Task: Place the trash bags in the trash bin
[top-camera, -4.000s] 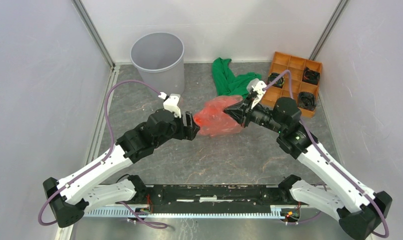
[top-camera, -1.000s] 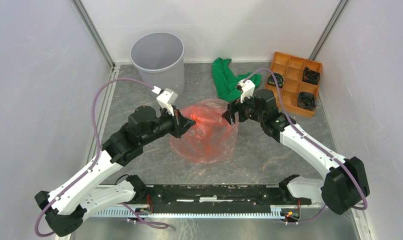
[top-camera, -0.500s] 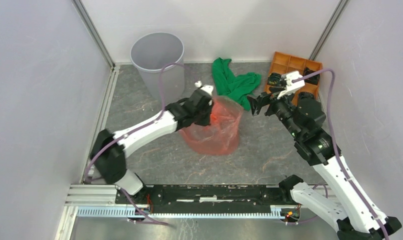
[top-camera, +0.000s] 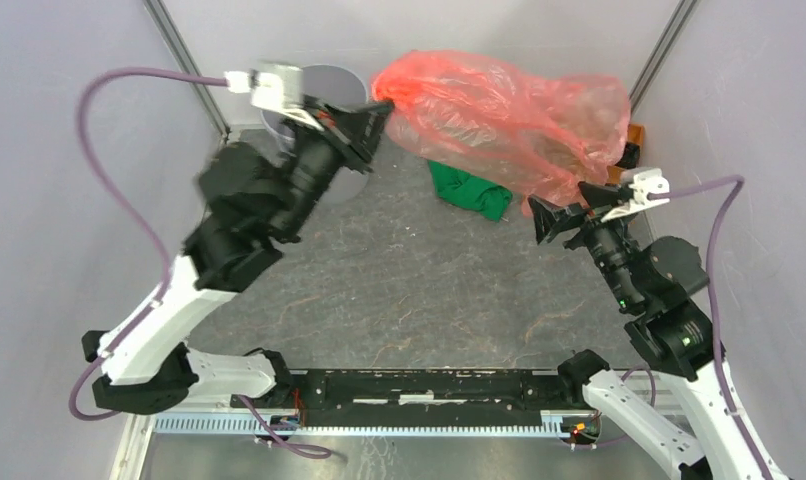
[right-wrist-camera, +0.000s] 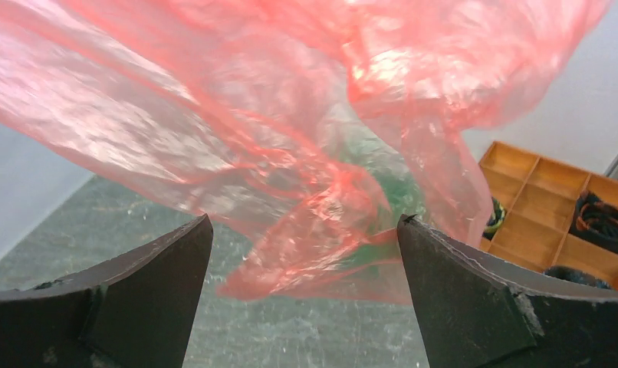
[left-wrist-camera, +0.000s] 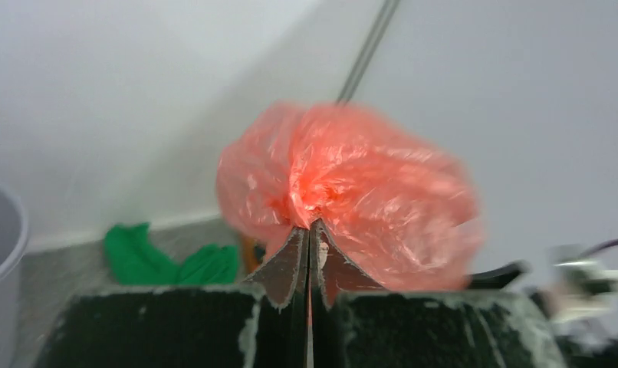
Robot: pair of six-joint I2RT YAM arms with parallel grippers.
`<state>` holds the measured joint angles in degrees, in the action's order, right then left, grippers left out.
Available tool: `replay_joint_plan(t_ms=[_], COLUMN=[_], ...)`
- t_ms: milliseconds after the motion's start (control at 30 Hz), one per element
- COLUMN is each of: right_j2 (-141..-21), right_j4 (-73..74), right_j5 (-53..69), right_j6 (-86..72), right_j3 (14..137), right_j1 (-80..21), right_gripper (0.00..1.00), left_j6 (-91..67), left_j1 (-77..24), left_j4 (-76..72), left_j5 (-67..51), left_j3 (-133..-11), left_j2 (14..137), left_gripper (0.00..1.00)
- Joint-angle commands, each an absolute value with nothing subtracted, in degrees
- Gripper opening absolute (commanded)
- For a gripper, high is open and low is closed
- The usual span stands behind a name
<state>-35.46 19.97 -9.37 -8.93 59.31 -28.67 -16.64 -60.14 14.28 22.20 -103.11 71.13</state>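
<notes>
The red-orange trash bag [top-camera: 509, 115] hangs in the air across the back of the cell, billowed out. My left gripper [top-camera: 382, 106] is raised high and shut on one pinched end of the bag, which also shows in the left wrist view [left-wrist-camera: 344, 192]. The grey trash bin [top-camera: 331, 82] stands at the back left, mostly hidden behind my left arm. My right gripper [top-camera: 559, 207] is open and empty, just below the bag's loose lower end [right-wrist-camera: 329, 238].
A green cloth [top-camera: 471, 188] lies on the floor under the bag. An orange compartment tray [right-wrist-camera: 567, 215] with black parts stands at the back right, mostly hidden in the top view. White walls close in left, right and back.
My left gripper has lifted the bag off the floor, high up and back toward the bin, and the bag has spread out. My right gripper has moved forward, under the bag's end.
</notes>
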Motion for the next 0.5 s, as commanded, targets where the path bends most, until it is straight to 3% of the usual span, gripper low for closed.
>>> replay_joint_plan(t_ms=[0,133,467], right_j2=[-34.9,-36.5,-41.7], right_j4=[17.0,17.3,17.7], right_j5=[-9.8,-9.3,-12.2], right_j6=[-9.2,-8.1,-4.8], right_j3=[57.7,54.1,47.7], right_j1=[-28.7,-28.7,-28.7], right_gripper=[0.98,0.98,0.98], left_j6=[-17.8,-22.9,-28.1], left_j1=[-57.3,-51.9,-49.5], left_j4=[16.6,10.6,9.6], left_j5=[27.8,20.1,8.1], left_j3=[-81.2,-67.8,-59.8], left_j2=[78.4,75.4,68.9], left_gripper=[0.02,0.02,0.02])
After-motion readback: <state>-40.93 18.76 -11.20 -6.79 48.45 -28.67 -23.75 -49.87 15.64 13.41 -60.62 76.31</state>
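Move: Gripped by one bunched corner in the left fingers, the trash bag streams out, its middle about 18 cm to the right and 8 cm ahead, near their height. From that hand the trash bin stands some 34 cm ahead, 19 cm left and 43 cm below; the green cloth 32 cm ahead, 12 cm right, 57 cm below. From the open right hand, the bag's middle is roughly 10 cm ahead, 5 cm left, 12 cm up; the organizer box 28 cm ahead, 16 cm right, 38 cm down. Whipping the bag down from high up, the left hand drops about 40 cm and eases some 5 cm forward, tipping its fingers down and rolling its left side up, then rebounds 3 cm upward; its pinch stays shut. The right hand, wide open, barely lifts, then sinks some 11 cm and drifts 3 cm forward beneath the bag. ##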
